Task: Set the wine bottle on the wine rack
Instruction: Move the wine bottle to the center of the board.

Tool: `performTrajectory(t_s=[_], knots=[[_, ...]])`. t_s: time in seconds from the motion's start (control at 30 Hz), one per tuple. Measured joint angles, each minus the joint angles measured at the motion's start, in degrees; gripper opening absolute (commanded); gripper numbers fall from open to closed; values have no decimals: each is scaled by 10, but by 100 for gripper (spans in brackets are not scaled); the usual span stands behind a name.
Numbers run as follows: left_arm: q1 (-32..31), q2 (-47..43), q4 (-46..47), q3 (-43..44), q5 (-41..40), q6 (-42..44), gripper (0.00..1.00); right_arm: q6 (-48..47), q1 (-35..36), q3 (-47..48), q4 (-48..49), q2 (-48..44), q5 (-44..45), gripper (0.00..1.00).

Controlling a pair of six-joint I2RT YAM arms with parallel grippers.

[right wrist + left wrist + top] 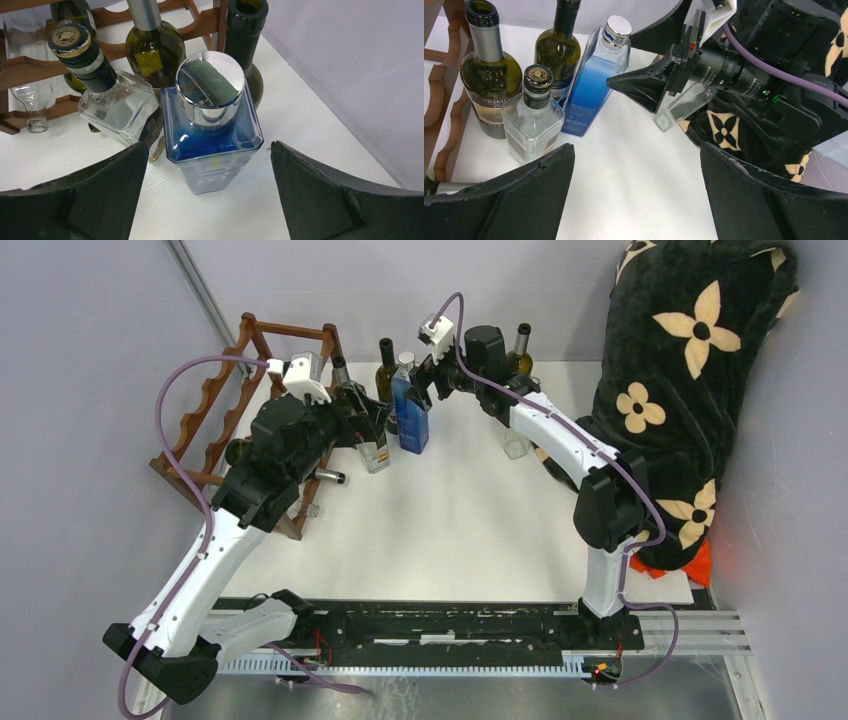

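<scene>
The reddish-brown wine rack [215,415] stands at the back left, with bottles lying in it. To its right stand two green wine bottles [489,75] [558,50], a clear square bottle [533,120] and a blue square bottle [411,415]. My left gripper [375,428] hangs open by the clear square bottle, with nothing between its fingers [638,155]. My right gripper [425,390] is open just to the right of the blue bottle [212,130], its fingers standing apart on either side of it without touching. In the right wrist view a green wine bottle [152,47] and the rack [30,65] lie behind.
A dark open-necked bottle [245,40] stands behind the blue one. A clear glass bottle [681,107] stands under the right arm, and another bottle [520,348] is behind it. A black blanket with cream flowers [690,370] fills the right side. Grey walls close the back and sides.
</scene>
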Motion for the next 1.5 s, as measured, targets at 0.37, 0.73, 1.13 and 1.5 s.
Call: performTrajectory(t_s=[0.37,0.73,1.13,1.5], knots=[[0,4,0,0,1,8,100,-31,-2,15,41,57,-82,98],[0,5,-8,0,1,35,100,-20,-37,23,125,79,-178,35],[0,23,-7,0,4,41,100,-3,-101,20,133,80,-200,19],[0,36,-6,0,9,45,100,-11,-174,26,128,80,-134,43]])
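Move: The blue bottle stands just off the right hand's open fingers, about 4 cm left, 2 cm ahead, its middle some 8 cm lower. Of it, the dark wine bottle is 3 cm left and 6 cm farther, the square clear bottle 8 cm left and 6 cm nearer. The far wine bottle is roughly 16 cm right of the hand and 11 cm ahead. From the left hand the blue bottle is about 19 cm ahead, 6 cm right, 17 cm below. Right hand eases left and down, pinches the blue bottle, then takes it about 15 cm right and forward. ##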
